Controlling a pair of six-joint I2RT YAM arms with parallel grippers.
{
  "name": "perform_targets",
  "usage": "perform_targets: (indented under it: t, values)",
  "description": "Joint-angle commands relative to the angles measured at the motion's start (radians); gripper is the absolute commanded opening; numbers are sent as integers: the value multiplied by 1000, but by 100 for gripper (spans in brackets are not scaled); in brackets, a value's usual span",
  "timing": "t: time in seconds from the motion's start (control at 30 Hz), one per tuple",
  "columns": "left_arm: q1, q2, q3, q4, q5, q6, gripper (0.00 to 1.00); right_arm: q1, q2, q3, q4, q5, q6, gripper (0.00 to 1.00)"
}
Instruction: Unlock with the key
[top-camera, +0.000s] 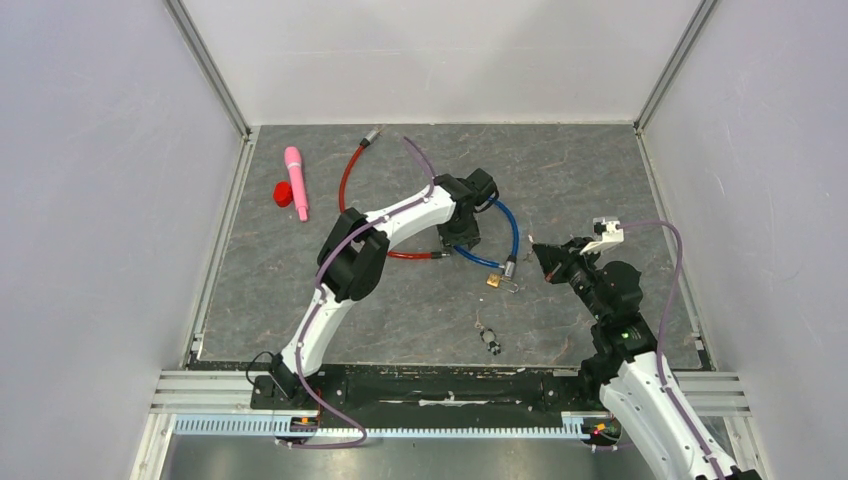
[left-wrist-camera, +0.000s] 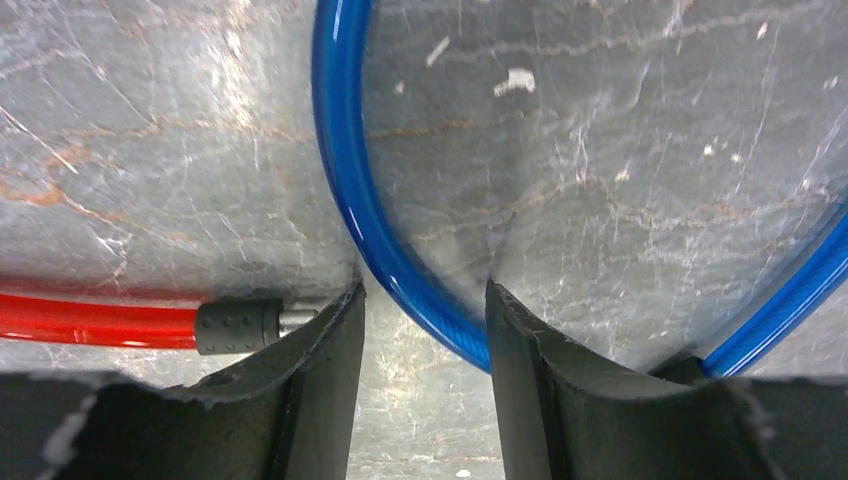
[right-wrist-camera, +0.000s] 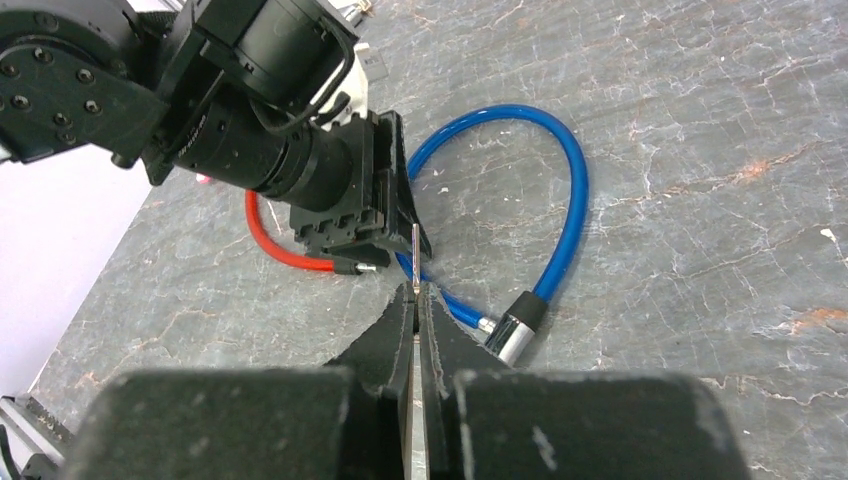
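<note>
A blue cable lock (top-camera: 512, 228) lies looped at mid-table, its silver-and-black lock end (right-wrist-camera: 518, 325) pointing toward me. My right gripper (right-wrist-camera: 415, 295) is shut on a thin metal key (right-wrist-camera: 415, 255); the blade sticks straight out past the fingertips, just short of the cable. My left gripper (left-wrist-camera: 425, 300) is down at the table and straddles the blue cable (left-wrist-camera: 345, 170). Its jaws stand apart and the cable rests against the right finger (left-wrist-camera: 520, 370) only. In the right wrist view the left gripper (right-wrist-camera: 372, 205) sits right behind the key tip.
A red cable (top-camera: 348, 175) curves from the back to the left gripper, its grey tip (left-wrist-camera: 238, 326) beside the left finger. A small brass piece with a ring (top-camera: 496, 283) lies near the lock end. A dark key bunch (top-camera: 490, 340), pink tool (top-camera: 296, 182) and red cap (top-camera: 283, 193) also lie here.
</note>
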Motion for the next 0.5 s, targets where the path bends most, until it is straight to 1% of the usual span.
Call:
perform_targets:
  t: [0.0,0.03,0.23,0.3,0.33,0.47]
  values:
    - [20,66,41,-17,-43,-21,52,-3,-8,-7,29,-6,-8,0]
    - [20,70,49,-17,-31,-22,48,-3,-7,-8,29,-6,-7,0]
    - [32,62,92,-16,10,-43,13,-3,-7,-2,22,-20,-6,0]
    - [47,31,99,-2,23,-63,5,-3,-8,1,22,-31,-8,0]
    - [54,7,97,8,31,-75,2,-3,-8,3,22,-37,-10,0]
    - [93,-105,61,54,45,-151,2,-3,-1,17,21,-77,-29,0]
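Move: The near-left stretch of the blue cable lies already between the left hand's half-open fingers, level with them and about 1 cm below. The red cable's end is about 4 cm to that hand's left and 1 cm back; the blue cable's lock body is some 10 cm right and 4 cm back, and the brass padlock 7 cm right and 7 cm back. From the right hand, that blue stretch lies roughly 8 cm ahead, 13 cm left and 17 cm below. The blue cable gets pinched between the left fingertips: they close from about half open to nearly shut on it while the hand, pointing down just above the table, slides some 2.5 cm forward, away from the padlock, and turns about 5 degrees counter-clockwise. The right hand holds still, keeping the key in its shut fingers. ##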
